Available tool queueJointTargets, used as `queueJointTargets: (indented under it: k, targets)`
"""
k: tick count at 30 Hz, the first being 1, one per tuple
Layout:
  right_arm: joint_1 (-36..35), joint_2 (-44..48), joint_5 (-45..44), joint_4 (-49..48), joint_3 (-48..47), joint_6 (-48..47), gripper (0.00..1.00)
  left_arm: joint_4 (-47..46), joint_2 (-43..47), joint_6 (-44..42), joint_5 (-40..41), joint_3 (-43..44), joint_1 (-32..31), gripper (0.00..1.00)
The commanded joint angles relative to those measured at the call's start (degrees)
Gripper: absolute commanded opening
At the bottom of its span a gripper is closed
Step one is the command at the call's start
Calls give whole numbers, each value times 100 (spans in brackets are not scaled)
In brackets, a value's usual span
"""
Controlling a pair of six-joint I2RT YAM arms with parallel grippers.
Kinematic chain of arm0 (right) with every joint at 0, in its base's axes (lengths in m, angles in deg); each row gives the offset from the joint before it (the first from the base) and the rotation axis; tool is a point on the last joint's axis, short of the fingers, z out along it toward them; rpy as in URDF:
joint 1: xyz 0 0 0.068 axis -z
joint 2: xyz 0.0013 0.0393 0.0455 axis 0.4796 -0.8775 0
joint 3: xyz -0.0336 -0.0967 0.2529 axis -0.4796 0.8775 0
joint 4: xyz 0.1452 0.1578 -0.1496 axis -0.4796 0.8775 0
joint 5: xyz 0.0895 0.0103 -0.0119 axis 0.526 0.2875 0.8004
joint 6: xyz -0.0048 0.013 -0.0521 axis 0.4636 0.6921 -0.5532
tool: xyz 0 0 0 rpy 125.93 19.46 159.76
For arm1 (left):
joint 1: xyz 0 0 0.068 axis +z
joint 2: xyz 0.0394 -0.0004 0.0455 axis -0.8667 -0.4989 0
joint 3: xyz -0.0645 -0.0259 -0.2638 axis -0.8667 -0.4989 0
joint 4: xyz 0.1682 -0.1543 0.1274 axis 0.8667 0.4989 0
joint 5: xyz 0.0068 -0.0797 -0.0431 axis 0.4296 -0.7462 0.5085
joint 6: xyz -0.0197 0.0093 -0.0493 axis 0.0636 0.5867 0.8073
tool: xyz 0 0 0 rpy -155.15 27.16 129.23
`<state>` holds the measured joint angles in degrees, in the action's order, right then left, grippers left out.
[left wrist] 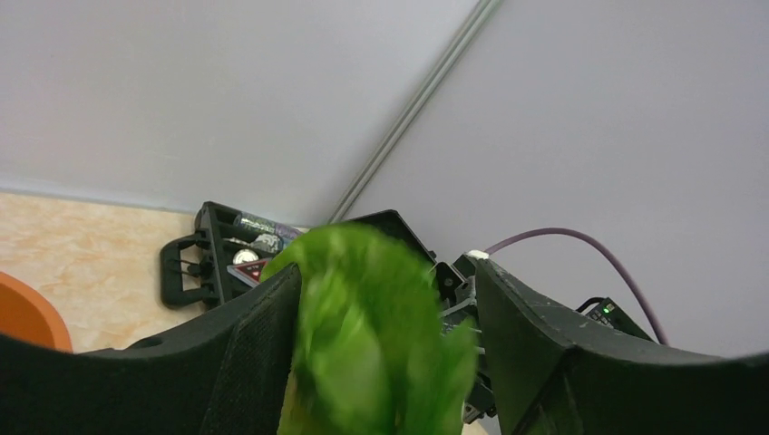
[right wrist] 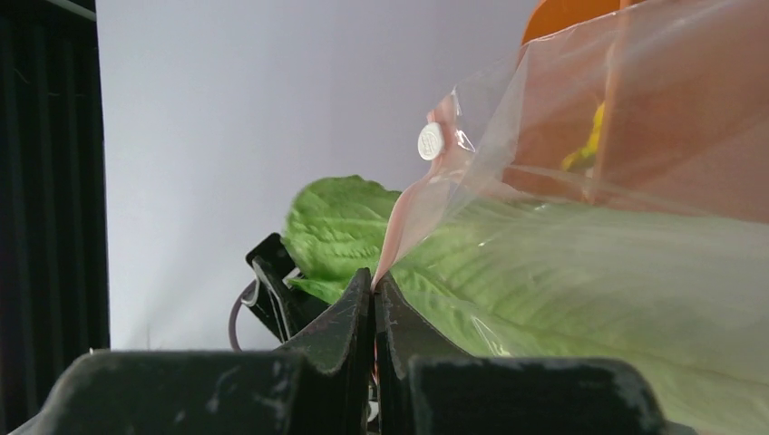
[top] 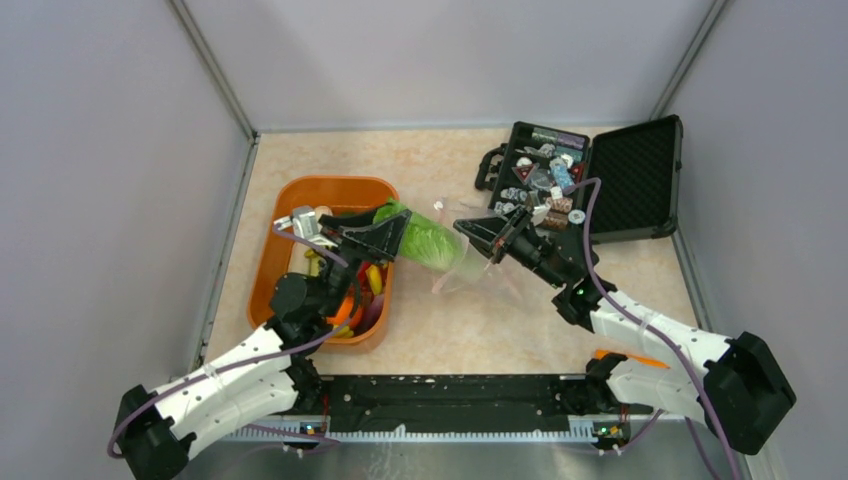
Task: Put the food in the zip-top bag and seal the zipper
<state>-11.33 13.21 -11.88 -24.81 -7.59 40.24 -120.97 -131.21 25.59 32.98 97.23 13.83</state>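
A green lettuce leaf (top: 425, 240) of the food lies partway inside the clear zip-top bag (top: 470, 272), held above the table between the two arms. My left gripper (top: 395, 235) is at the leaf's outer end. In the left wrist view the leaf (left wrist: 363, 335) is blurred between open jaws (left wrist: 388, 272), with a gap on its right side. My right gripper (right wrist: 374, 276) is shut on the bag's mouth edge (right wrist: 635, 118), and the leaf (right wrist: 580, 281) shows through the plastic. A small white disc (right wrist: 430, 140) sits on that edge; the zipper itself I cannot make out.
An orange tub (top: 335, 183) at the left holds more toy food (top: 370, 280), under my left arm. An open black hard case (top: 635, 175) with small packets stands at the back right. Grey walls close in the table on three sides.
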Motion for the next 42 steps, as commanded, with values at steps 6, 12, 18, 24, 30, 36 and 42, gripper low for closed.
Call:
queueJointTargets:
  k: [6, 12, 18, 24, 30, 36, 42]
  targets:
    - [70, 68, 225, -481, -388, -467, 0, 1950, 301, -629, 210, 815, -11, 77]
    - [71, 85, 145, -283, -387, -565, 0, 3017, 92, -1220, -481, 1315, -11, 91]
    - [71, 181, 61, 232, -252, -803, 0, 5429, 22, -2693, -1209, 2551, 217, 99]
    - [70, 142, 134, 351, -153, -1007, 0, 7673, -636, -4063, -2459, 3430, 666, 99]
    - [70, 73, 268, 328, -160, -1072, 0, 8499, -1149, -4348, -2967, 3852, 1185, 99]
    - [70, 31, 313, 398, -254, -1179, 0, 9084, -1449, -4630, -3836, 4039, 1765, 99]
    - [70, -94, 433, 279, -306, -1184, 0, 9359, -1859, -4881, -4646, 4217, 1818, 99]
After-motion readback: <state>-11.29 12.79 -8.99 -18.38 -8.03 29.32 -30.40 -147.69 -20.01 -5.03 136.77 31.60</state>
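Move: The lettuce's middle lies about 4 cm to the right of the left hand, 1 cm back and 8 cm below, its leafy end between the already loosened fingers and its butt in the bag. The bag's body hangs some 12 cm to the left hand's right, 2 cm back and 17 cm down; the basket's middle is 16 cm left, 1 cm ahead and 30 cm below. From the right hand, the lettuce is roughly 5 cm left, 1 cm back and 4 cm down. The lettuce's leafy end is let go as the left fingers open fully; the left hand then rolls and swings some 75 degrees, so its fingers go from pointing up and forward to pointing down and right, and sinks about 12 cm to straddle the leaves again, still wide open. The right hand keeps the bag's mouth pinched and sinks about 3 cm. ##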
